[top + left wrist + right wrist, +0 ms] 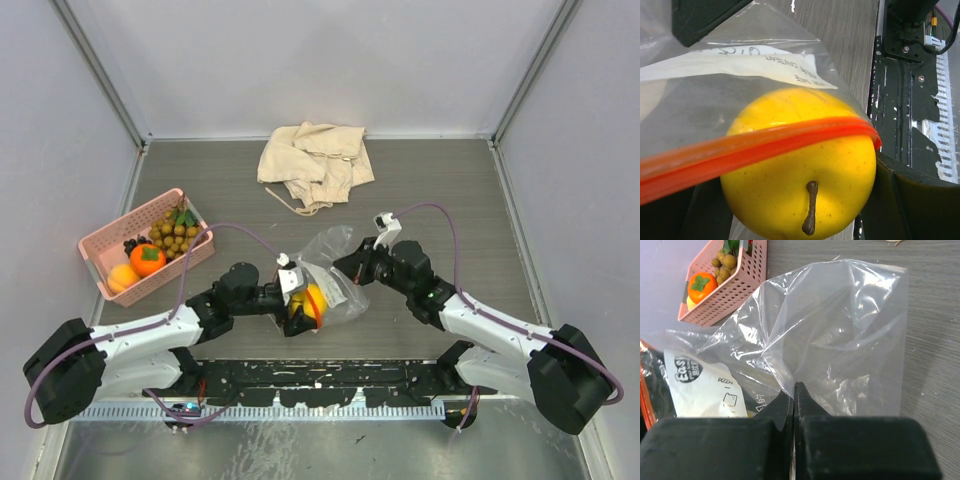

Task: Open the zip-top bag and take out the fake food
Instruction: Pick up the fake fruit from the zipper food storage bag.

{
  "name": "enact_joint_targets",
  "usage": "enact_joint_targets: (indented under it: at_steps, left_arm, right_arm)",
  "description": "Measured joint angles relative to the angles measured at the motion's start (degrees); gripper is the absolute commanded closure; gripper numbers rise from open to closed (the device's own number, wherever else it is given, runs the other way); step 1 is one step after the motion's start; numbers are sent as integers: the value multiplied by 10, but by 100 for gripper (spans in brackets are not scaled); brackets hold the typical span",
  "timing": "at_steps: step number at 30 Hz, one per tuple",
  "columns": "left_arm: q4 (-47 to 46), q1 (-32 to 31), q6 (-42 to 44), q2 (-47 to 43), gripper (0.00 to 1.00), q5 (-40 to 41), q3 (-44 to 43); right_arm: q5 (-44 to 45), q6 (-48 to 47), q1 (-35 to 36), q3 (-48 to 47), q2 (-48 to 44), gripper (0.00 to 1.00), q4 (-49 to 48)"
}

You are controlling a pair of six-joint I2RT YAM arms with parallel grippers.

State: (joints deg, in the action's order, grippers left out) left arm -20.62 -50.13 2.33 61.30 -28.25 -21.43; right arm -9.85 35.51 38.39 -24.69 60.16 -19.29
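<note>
The zip-top bag (335,270) is held up crumpled above mid-table between my grippers, clear with a white label (705,385). Its orange-red zip strip (765,145) crosses a yellow round fruit (805,200) with a brown stem, a piece of the fake food, at the bag's mouth. My left gripper (303,305) is closed on this yellow fruit (310,300), which fills the space between its fingers (910,200). My right gripper (350,268) is at the bag's far right side, its jaws (795,390) shut on a fold of the clear plastic (840,330).
A pink mesh basket (100,255) at the left holds an orange fruit (147,259), a tan berry cluster (172,233) and dark grapes (132,243). A beige cloth (315,160) lies at the back. The black mounting rail (320,375) runs along the near edge.
</note>
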Motion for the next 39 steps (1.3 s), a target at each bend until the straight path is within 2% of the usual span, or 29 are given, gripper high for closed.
enact_joint_targets:
  at_steps: [4, 11, 20, 26, 31, 39]
  left_arm:
    - [-2, -24, 32, -9, 48, 21, 0]
    - [6, -60, 94, -4, 49, 79, -5]
    - [25, -75, 164, -19, 49, 141, -7]
    - [25, -77, 181, -38, 49, 150, -6]
    - [31, -79, 156, -70, 54, 179, -6]
    - [100, -71, 1, -175, 55, 243, -10]
  right_arm:
    - [32, 7, 21, 6, -5, 99, -22]
    - [156, -5, 110, 6, -24, 99, -15]
    - [275, 41, 113, 51, -87, 99, -15]
    - [301, 48, 114, 31, -47, 99, 11]
    - [316, 47, 116, 28, -44, 99, 36]
    - [350, 32, 116, 41, -144, 99, 59]
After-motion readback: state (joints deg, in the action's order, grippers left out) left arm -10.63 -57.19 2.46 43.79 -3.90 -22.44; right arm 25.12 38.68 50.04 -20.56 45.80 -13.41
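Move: The left hand already holds the yellow apple, still inside the zip-top bag's orange mouth; the rim crosses the apple about 3 cm to the hand's right and 1 cm forward. From this hand the pink basket lies some 37 cm left and 13 cm forward, with the persimmon in it about 37 cm left and 10 cm forward. The right hand already pinches the bag's plastic film; the apple lies about 8 cm left and 7 cm back from it, slightly lower. Keep the left grip on the apple and work it free of the rim: a centimetre back and right, then forward with a roll of some 20 degrees that lifts the hand's forward side, then up about 5 cm and left, swinging counter-clockwise. Keep the right fingers pinched on the film; ease left briefly, then draw it right about 6 cm, turning clockwise, dipping and rising at the end. ##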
